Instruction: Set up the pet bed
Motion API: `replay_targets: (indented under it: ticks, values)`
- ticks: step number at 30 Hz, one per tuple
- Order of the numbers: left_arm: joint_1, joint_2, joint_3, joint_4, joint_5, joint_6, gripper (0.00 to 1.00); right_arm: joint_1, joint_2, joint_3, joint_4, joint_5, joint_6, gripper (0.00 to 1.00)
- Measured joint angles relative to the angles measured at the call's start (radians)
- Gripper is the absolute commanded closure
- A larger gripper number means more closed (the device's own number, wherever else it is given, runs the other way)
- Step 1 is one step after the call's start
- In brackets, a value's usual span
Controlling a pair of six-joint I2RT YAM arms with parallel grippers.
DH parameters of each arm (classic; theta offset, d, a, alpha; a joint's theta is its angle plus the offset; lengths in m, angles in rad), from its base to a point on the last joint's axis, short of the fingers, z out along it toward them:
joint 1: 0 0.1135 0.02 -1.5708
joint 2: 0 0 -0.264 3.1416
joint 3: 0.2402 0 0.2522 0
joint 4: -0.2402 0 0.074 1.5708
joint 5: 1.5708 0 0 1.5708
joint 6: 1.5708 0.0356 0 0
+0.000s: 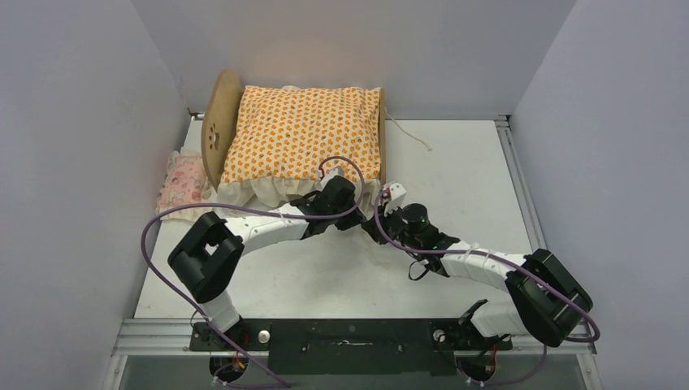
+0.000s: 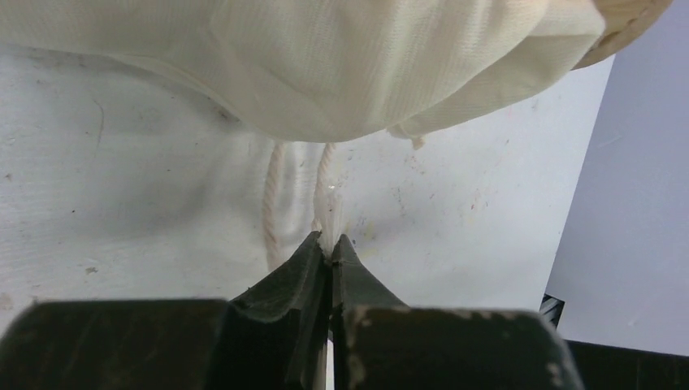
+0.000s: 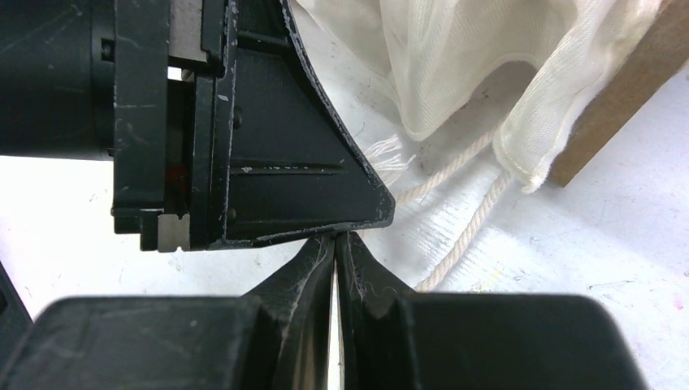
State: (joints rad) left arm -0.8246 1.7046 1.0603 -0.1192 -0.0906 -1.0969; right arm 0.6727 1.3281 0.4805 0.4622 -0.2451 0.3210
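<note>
The pet bed stands at the back left, with its paw-print headboard on the left and its footboard on the right. An orange-patterned cushion with a cream ruffle lies on it. My left gripper is shut on a white cord hanging from under the ruffle; in the top view it sits at the bed's front right corner. My right gripper is shut, its tips against the left gripper's finger. A cord runs beside it.
A pink frilled pillow lies on the white table left of the bed, against the wall. Another cord trails from the footboard. Grey walls close in the left, back and right. A wooden bed corner stands near the right gripper.
</note>
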Motion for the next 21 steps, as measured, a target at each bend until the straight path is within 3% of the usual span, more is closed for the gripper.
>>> replay_targets:
  ticks: [1, 2, 3, 6, 14, 21]
  values:
    - [-0.001, 0.000, 0.000, 0.009, 0.001, 0.000, 1.00, 0.000, -0.003, 0.000, -0.002, 0.001, 0.000, 0.82]
    - [-0.002, 0.000, -0.002, 0.018, 0.001, 0.000, 1.00, 0.000, -0.008, 0.000, -0.007, 0.004, 0.001, 0.66]
    - [-0.002, 0.000, -0.003, 0.025, 0.002, 0.000, 1.00, 0.000, -0.018, 0.000, -0.020, 0.012, 0.002, 0.58]
    - [-0.005, 0.000, -0.007, 0.037, 0.001, 0.002, 1.00, 0.000, -0.058, 0.000, -0.082, 0.052, 0.010, 0.44]
    - [-0.005, 0.000, -0.008, 0.057, 0.000, 0.007, 1.00, 0.045, -0.182, -0.041, -0.263, 0.191, 0.040, 0.45]
    - [-0.005, 0.000, -0.008, 0.058, 0.000, 0.010, 1.00, 0.172, -0.116, -0.072, -0.298, 0.312, 0.069, 0.45]
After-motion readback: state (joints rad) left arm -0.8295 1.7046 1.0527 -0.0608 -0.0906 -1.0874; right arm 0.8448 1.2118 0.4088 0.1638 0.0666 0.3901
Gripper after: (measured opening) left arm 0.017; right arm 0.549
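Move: The loose tail of the cord lies roughly 6 cm back from the right hand, 2 cm to its right and 7 cm below. The stretch of cord in the left fingers is about 2 cm ahead of and 2 cm left of the right hand, almost level. The bed's near corner foot is some 11 cm straight ahead and 6 cm down. From the left hand, the tail is about 8 cm back, 4 cm right and 6 cm below. Keep the left gripper shut on the cord, frayed end poking out of its tips, and hold it almost still below the bed's skirt. Open the right fingers to about half to let go of the cord, draw them off to the right, then swing back and down about 5 cm each way towards the loose tail, rolling the hand some 15 degrees so its left side drops. ##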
